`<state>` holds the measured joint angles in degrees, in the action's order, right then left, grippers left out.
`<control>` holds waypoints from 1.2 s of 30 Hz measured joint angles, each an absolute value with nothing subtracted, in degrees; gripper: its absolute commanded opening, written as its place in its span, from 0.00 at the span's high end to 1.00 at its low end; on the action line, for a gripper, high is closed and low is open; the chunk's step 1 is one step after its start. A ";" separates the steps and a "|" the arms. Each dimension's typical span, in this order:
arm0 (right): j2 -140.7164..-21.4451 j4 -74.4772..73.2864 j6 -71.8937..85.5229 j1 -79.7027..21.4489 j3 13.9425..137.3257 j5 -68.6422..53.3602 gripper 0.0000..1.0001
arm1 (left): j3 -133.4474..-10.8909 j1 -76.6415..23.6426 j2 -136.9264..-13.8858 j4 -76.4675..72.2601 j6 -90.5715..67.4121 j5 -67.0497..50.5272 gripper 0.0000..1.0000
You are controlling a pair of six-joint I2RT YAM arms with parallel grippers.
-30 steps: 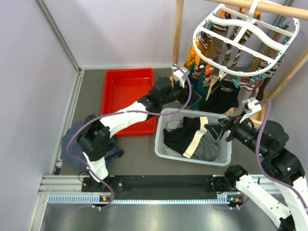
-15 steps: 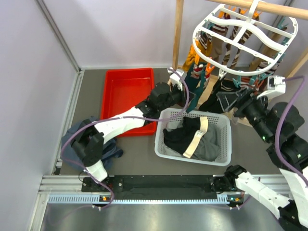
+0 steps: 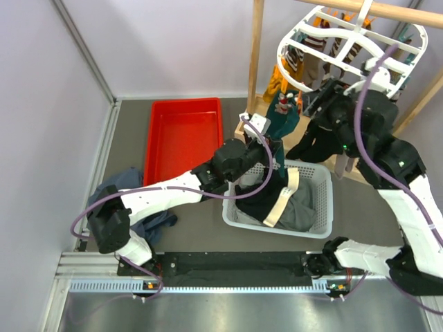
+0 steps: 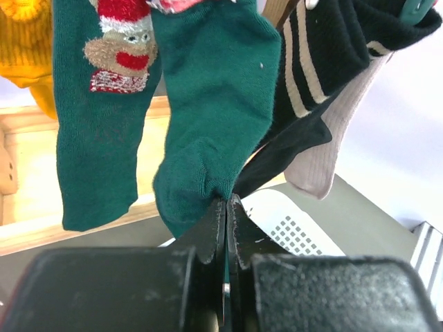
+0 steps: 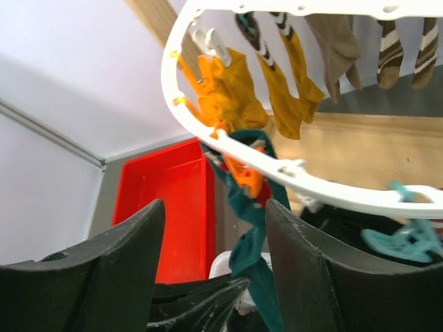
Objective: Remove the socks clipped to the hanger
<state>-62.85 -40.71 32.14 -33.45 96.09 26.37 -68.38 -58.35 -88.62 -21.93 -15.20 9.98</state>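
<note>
The white oval hanger (image 3: 353,52) hangs from the wooden rack with several socks clipped round its rim. My left gripper (image 4: 226,205) is shut on the lower end of a dark teal sock (image 4: 208,104), which is still clipped above. Beside it hangs a second teal sock (image 4: 104,111) with a red and white mark. From above, the left gripper (image 3: 275,153) sits over the basket's far edge. My right gripper (image 5: 214,207) stands open just under the hanger rim (image 5: 332,194), facing the orange clip (image 5: 246,176) that holds the teal sock (image 5: 252,235). Mustard socks (image 5: 228,93) hang further along.
A white basket (image 3: 322,200) with black and grey clothes stands below the hanger. A red tray (image 3: 181,135) lies to its left, and a blue-grey garment (image 3: 114,190) sits near the left arm's base. The rack's wooden post (image 3: 257,48) rises behind the socks.
The left gripper has shut on the teal sock and risen a little. The right arm has risen from the basket to the hanger rim, its jaws narrowing.
</note>
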 measured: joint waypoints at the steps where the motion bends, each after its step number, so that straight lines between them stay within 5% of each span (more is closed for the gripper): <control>1: -63.81 -41.23 31.46 -35.44 97.10 28.75 0.40 | -68.27 -58.74 -88.62 -22.02 -14.79 10.72 1.00; 11: -70.30 -43.03 26.04 -42.50 99.59 46.06 0.41 | -67.13 -62.37 -88.60 -23.11 -11.86 16.53 1.00; 36: -74.81 -42.68 23.46 -42.63 99.74 54.19 0.44 | -66.85 -65.65 -87.35 -23.40 -10.26 19.20 1.00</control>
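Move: The orange clip holding the green sock's cuff lies some 6 cm ahead of the right fingers, 1 cm to their right and 3 cm lower. A white clip sits about 5 cm to the orange clip's right and 2 cm nearer; a second orange clip stands 4 cm to its left and 4 cm farther out. From the left hand, already pinching the sock's toe, the orange clip is about 13 cm up, 5 ahead, 4 right. The green sock's toe stays pinched in the shut left fingers, which draw it back about 3 cm towards the base, away from the clip. The right hand, after a small jog left and back again, eases forward and down roughly 3.5 cm each way to the orange clip, left side dipping about 20 degrees while turning clockwise; its fingers stay a little over half open. ##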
